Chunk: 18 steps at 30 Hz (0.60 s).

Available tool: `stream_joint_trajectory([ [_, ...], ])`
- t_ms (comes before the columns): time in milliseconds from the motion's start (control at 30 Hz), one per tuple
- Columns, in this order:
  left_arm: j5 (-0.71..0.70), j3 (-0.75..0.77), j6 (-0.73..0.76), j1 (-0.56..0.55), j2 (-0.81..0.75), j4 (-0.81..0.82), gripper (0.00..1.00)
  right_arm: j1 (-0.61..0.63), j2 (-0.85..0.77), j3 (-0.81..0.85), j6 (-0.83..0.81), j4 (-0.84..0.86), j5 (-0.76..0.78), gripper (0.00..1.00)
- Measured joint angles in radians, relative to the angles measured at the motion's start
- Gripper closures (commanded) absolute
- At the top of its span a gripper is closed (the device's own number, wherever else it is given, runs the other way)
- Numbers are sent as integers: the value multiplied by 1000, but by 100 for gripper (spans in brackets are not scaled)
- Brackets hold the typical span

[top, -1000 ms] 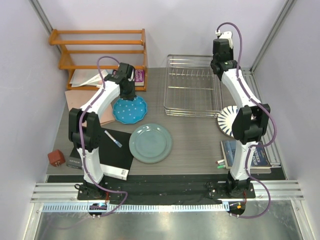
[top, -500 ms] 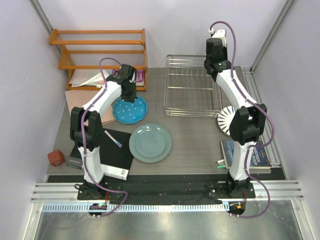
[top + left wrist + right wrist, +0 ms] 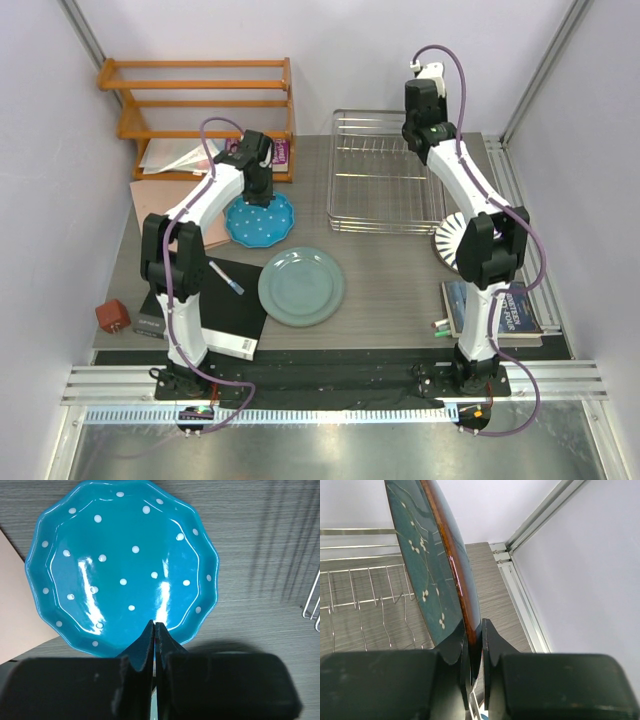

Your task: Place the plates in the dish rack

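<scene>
The blue dotted plate (image 3: pixel 262 221) lies flat at the table's left; it fills the left wrist view (image 3: pixel 120 565). My left gripper (image 3: pixel 259 188) is above it, shut (image 3: pixel 155 626), tips over its near rim, nothing visible between them. My right gripper (image 3: pixel 421 122) is raised over the back right of the silver dish rack (image 3: pixel 385 185), shut (image 3: pixel 476 630) on the rim of the dark teal plate (image 3: pixel 427 565), held upright on edge above the rack's tines (image 3: pixel 365 600). The grey-green plate (image 3: pixel 301 286) lies at centre. The striped plate (image 3: pixel 452 240) lies right of the rack, partly under the right arm.
An orange wooden shelf (image 3: pixel 200 100) stands at the back left, with papers and a brown folder (image 3: pixel 160 200) before it. A black notebook (image 3: pixel 215 310) with a pen (image 3: pixel 226 277) and a red block (image 3: pixel 112 316) lie front left. Books (image 3: pixel 500 305) lie front right.
My right arm has carried the teal plate leftward, over the rack. My left gripper has shifted slightly right above the blue plate.
</scene>
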Motion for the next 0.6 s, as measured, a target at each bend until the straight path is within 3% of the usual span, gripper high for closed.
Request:
stream_joint_trajectory([
  [600, -18, -25, 0, 0, 0, 0, 100, 1, 150, 7, 56, -22, -12, 99],
])
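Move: The right hand holds the dark teal plate on edge above the dish rack, whose middle lies about 11 cm to its left, 2 cm back and 23 cm below. The striped plate is some 20 cm back and 8 cm right of this hand, 28 cm down. From the left hand, the rack's middle lies about 28 cm right, 11 cm ahead and 6 cm lower. Right hand lowers the gripped teal plate about 8 cm towards the rack's right-end prongs, tipping slightly further down. ##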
